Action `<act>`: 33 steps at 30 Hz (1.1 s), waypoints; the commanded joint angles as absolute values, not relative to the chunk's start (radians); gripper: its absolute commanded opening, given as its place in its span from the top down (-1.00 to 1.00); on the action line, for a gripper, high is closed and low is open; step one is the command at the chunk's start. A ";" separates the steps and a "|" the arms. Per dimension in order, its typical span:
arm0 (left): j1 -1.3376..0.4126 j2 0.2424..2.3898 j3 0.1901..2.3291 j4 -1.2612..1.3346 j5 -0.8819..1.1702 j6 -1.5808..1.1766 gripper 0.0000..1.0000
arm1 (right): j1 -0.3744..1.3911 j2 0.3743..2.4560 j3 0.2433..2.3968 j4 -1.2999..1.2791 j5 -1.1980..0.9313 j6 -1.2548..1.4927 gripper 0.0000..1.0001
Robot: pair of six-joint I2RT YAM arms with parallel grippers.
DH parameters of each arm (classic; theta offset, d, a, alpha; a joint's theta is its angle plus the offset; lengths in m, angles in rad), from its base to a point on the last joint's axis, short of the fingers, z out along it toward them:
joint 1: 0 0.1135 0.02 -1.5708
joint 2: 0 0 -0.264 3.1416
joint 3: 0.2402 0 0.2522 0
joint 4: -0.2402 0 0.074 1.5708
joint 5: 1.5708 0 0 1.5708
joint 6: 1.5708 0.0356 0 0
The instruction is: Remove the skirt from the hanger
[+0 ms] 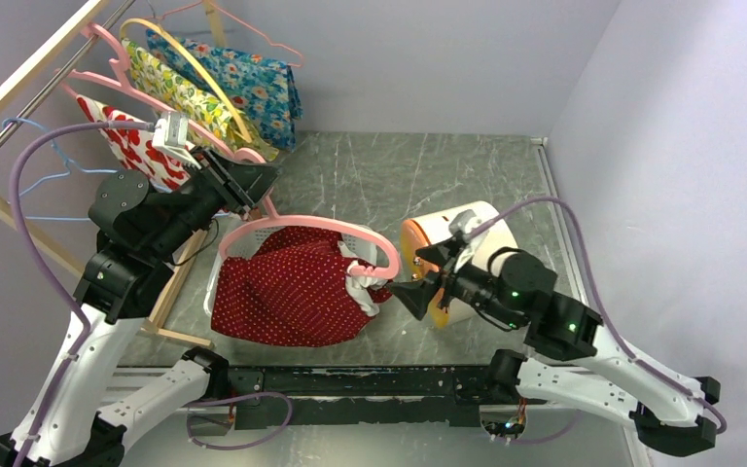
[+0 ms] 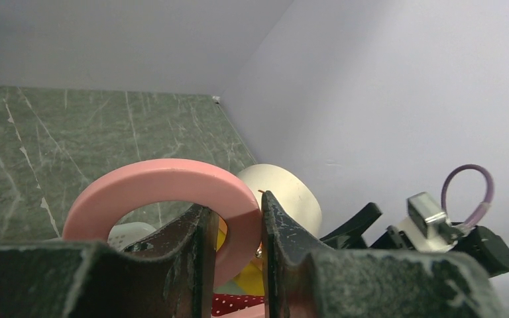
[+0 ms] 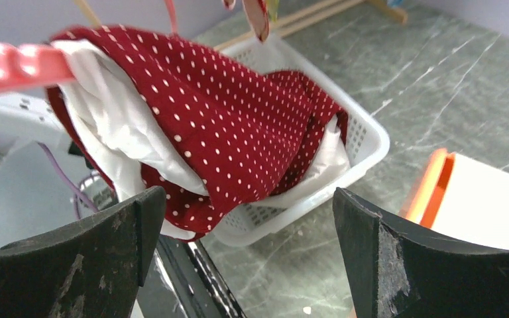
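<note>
A red skirt with white dots and a white lining hangs from a pink hanger over a white basket. My left gripper is shut on the pink hanger's hook; its jaws press the pink ring from both sides. My right gripper is open and empty, just right of the skirt's end. In the right wrist view the skirt drapes into the basket, and the pink hanger's end shows at the left, ahead of the wide-apart fingers.
A wooden rack with a metal rail stands at the far left, holding several hangers with floral garments and a red-and-white one. A cream cylinder with an orange rim lies beside the right gripper. Walls close the back and right.
</note>
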State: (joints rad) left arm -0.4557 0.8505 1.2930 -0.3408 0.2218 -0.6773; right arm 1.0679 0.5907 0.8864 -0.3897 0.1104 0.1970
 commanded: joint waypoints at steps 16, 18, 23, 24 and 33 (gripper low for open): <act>-0.465 0.830 1.338 -0.313 0.243 -0.694 0.86 | 1.069 0.541 0.708 -0.238 0.156 0.262 -0.93; -0.465 0.828 1.338 -0.313 0.243 -0.692 0.86 | 1.069 0.492 0.675 -0.221 0.182 0.275 -0.97; -0.464 0.831 1.344 -0.324 0.237 -0.685 0.86 | 1.069 0.436 0.646 -0.233 0.179 0.245 -0.97; -0.465 0.831 1.345 -0.326 0.240 -0.685 0.86 | 1.069 0.428 0.637 -0.224 0.164 0.236 -0.98; -0.465 0.814 1.357 -0.319 0.227 -0.692 0.86 | 1.069 0.530 0.588 -0.163 0.084 0.216 -0.91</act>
State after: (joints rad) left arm -0.4557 0.8333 1.3025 -0.3496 0.2306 -0.6773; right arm 1.0687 0.4953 0.6125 -0.1982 0.1257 0.2379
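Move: The skirt hangs over the pink hanger with its middle about 20 cm to the right hand's left, 2 cm back and 7 cm below. The hanger lies roughly 19 cm left, 5 cm ahead and slightly above, the basket some 25 cm left, 1 cm back and 26 cm below, and the white drum 12 cm right, 3 cm ahead and 18 cm below. From the left hand, the skirt is 18 cm back, 2 cm right and 18 cm below. The open right hand sinks about 6 cm beside the skirt, wavering sideways, while the left holds the hanger. ##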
